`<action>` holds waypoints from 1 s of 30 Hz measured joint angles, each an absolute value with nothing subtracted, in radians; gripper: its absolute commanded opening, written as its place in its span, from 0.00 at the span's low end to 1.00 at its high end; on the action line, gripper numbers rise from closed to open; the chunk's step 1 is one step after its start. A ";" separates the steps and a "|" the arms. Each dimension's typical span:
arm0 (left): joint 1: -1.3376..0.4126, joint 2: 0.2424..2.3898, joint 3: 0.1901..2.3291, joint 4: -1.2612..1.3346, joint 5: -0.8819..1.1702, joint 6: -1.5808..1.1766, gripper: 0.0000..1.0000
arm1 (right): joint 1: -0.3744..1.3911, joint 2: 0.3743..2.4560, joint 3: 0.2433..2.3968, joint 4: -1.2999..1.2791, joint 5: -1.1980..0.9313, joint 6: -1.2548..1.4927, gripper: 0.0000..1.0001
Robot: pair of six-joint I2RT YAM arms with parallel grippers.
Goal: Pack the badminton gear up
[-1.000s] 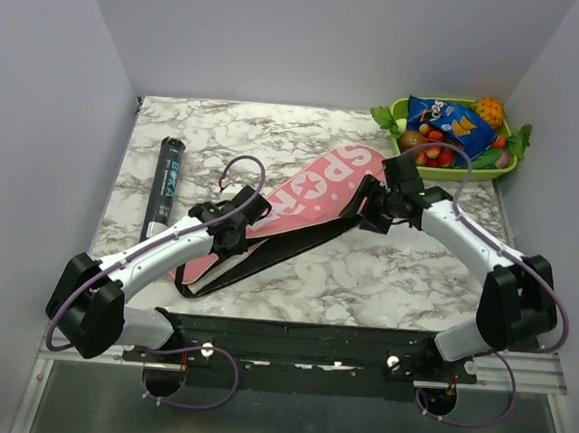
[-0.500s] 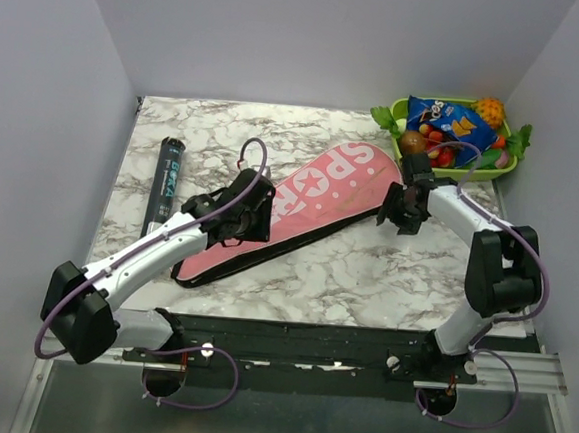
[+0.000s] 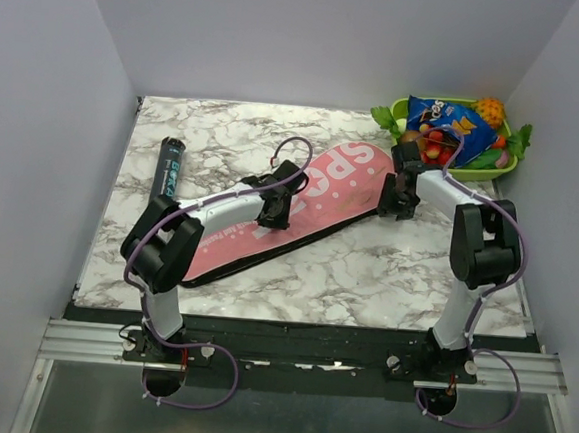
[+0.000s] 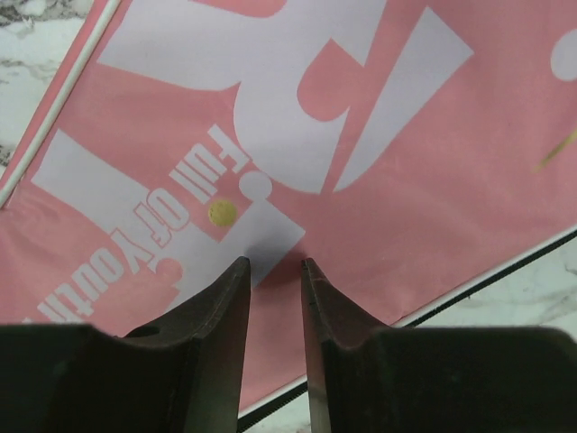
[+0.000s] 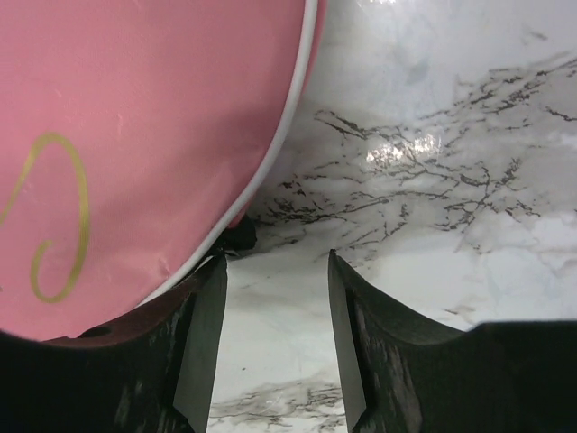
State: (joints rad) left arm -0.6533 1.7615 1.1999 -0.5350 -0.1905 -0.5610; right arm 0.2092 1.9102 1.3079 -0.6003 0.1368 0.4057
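Note:
The badminton gear in view is a long pink racket bag point(image 3: 347, 186) with white lettering, lying flat and diagonal on the marble table, and a dark blue-labelled tube point(image 3: 166, 182) to its left. My left gripper point(image 3: 278, 211) hovers over the bag's middle. In the left wrist view its jaws point(image 4: 275, 262) stand a narrow gap apart above the pink fabric point(image 4: 406, 162), with nothing between them. My right gripper point(image 3: 393, 200) is at the bag's wide right end. It point(image 5: 275, 259) is open over bare marble, its left finger point(image 5: 203, 316) against the bag's white-piped edge point(image 5: 135, 108).
A green tray point(image 3: 504, 169) of fruit and snack packets stands at the back right corner, close behind the right arm. A small dark tab point(image 5: 239, 234) pokes out under the bag's edge. Grey walls close in the table on three sides.
The left gripper moved right along the bag from its narrow end to its middle. The right gripper came down at the wide end. The black strap no longer loops out in front.

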 measured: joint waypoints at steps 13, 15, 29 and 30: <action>-0.640 1.822 1.240 -0.509 -0.210 -0.531 0.35 | 0.209 1.943 1.340 -0.561 0.079 0.357 0.42; -0.639 1.822 1.237 -0.504 -0.210 -0.527 0.35 | 0.209 1.947 1.343 -0.562 0.071 0.352 0.38; -0.627 1.822 1.231 -0.479 -0.209 -0.519 0.35 | 0.221 2.024 1.464 -0.599 0.035 0.313 0.07; -0.627 1.822 1.231 -0.478 -0.209 -0.519 0.35 | 0.222 2.028 1.473 -0.604 0.036 0.311 0.03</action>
State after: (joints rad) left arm -0.6273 1.8221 1.2308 -0.4778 -0.2092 -0.5190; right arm 0.2218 2.0285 1.4727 -0.6037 0.0357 0.3107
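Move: The black zip tab on the racket bag's near edge is by the right hand's left finger, about 1 cm ahead, 2 cm left and 1 cm below the hand point. From that hand, the produce basket sits some 20 cm ahead and 13 cm right. The bag's middle is about 2 cm ahead, 2 cm right and 2 cm below the left hand; the dark tube lies some 28 cm left and 7 cm ahead of the left hand. Forward and somewhat left, nearly level, the right hand eases about 5 cm along with the bag's near edge, turning slightly counter-clockwise while its half-open fingers close almost shut and pinch the zip tab. The left hand sinks the last centimetre and creeps about 2 cm forward, partly open fingertips pressing on the bag's top face. ##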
